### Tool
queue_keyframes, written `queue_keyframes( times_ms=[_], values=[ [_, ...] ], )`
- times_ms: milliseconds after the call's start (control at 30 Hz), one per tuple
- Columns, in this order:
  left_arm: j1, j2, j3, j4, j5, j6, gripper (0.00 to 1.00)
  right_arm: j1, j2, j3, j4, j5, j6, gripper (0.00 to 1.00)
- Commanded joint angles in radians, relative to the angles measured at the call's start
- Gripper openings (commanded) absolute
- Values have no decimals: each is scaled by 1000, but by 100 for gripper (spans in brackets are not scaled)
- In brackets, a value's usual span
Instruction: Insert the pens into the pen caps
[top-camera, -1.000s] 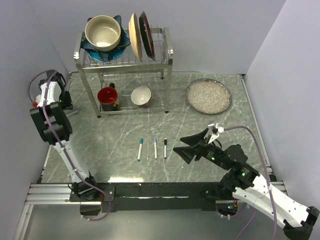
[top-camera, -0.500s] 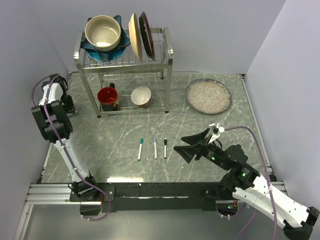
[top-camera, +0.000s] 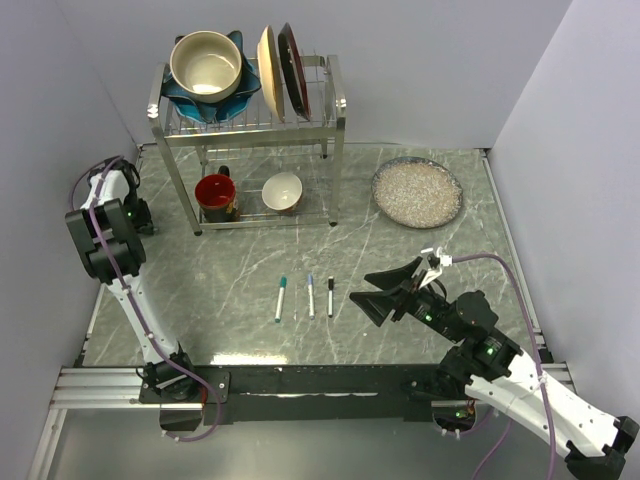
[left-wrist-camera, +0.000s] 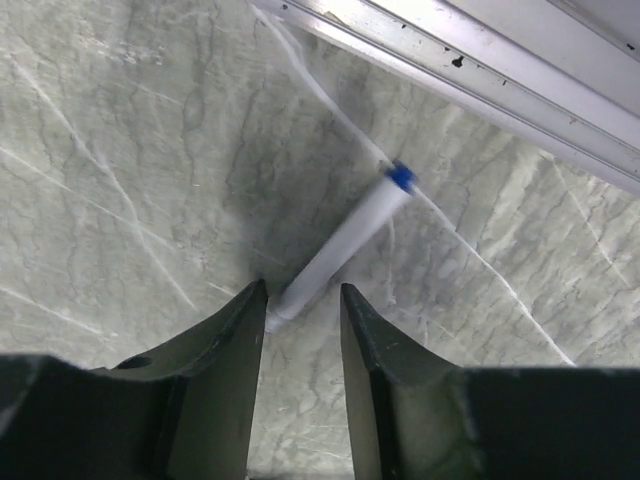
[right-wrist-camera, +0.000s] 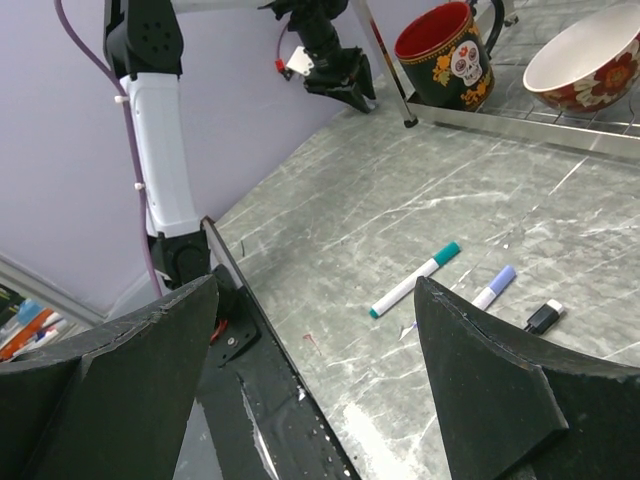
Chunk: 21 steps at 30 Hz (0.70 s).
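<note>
Three pens lie side by side mid-table: teal, blue and black. Each has a white barrel and a coloured, cap-like far end. Separate pen caps are out of view. My right gripper hovers just right of them, wide open and empty; its view shows the teal pen and the blue pen. My left gripper is down at the table's far left edge. Another white pen with a blue end lies there, its near end between the tips of the left gripper, whose jaws stand apart.
A metal dish rack at the back holds bowls and plates, with a red mug and a small bowl beneath. A speckled plate sits back right. A metal rail runs just beyond the left pen.
The left arm's wrist has shifted slightly at the table's left edge and its jaws have narrowed. The right arm and the three central pens have not moved.
</note>
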Motion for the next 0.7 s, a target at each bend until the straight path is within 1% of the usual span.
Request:
queue_keyframes(
  times_ms=[0, 33, 100, 133, 267, 300, 367, 400, 567, 667],
  values=[
    [5, 14, -17, -22, -6, -24, 38, 6, -23, 18, 14, 20, -16, 87],
    [8, 6, -39, -8, 2, -24, 34, 4, -25, 18, 14, 21, -16, 87],
    [13, -17, -69, 11, 31, -31, 30, 4, -26, 20, 14, 21, -15, 87],
    [11, -28, -106, 35, 38, -33, 26, 4, -25, 20, 12, 21, -15, 87],
    [11, -91, -207, 110, 46, -33, 18, 6, -33, 27, 6, 8, -2, 87],
    [13, -109, -244, 123, 46, -31, 14, 4, -43, 26, 4, 8, -2, 87],
    [14, -118, -263, 129, 46, -27, 8, 3, -56, 26, -6, 14, 4, 87],
    [14, -124, -274, 123, 49, -22, 1, 4, -68, 27, -11, 17, 5, 87],
    [15, -184, -344, 106, 71, -11, 1, 4, -83, 40, -28, 21, 10, 87],
    [1, -281, -424, 110, 52, 5, 1, 4, -79, 50, -26, 16, 16, 87]
  ],
)
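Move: The white pen with the blue end lies almost under the left hand, its near end already between the half-open fingertips. The pen's middle is some 3 cm to the left, 1 cm ahead and about 1 cm below. The table's left rail runs roughly 10 cm to the left, level. The rack's front-left foot stands about 14 cm right and 1 cm back, the red mug around 20 cm right and 6 cm ahead. From the right hand the pen is roughly 29 cm ahead, 63 cm left and 22 cm lower. The left fingers close from less than half open to shut and pinch the white pen near the end away from its blue tip. Meanwhile the hand draws back and to the right, about 3 cm in all, away from the table's left rail, staying at nearly the same low height, with the fingertips tipping slightly forward. ##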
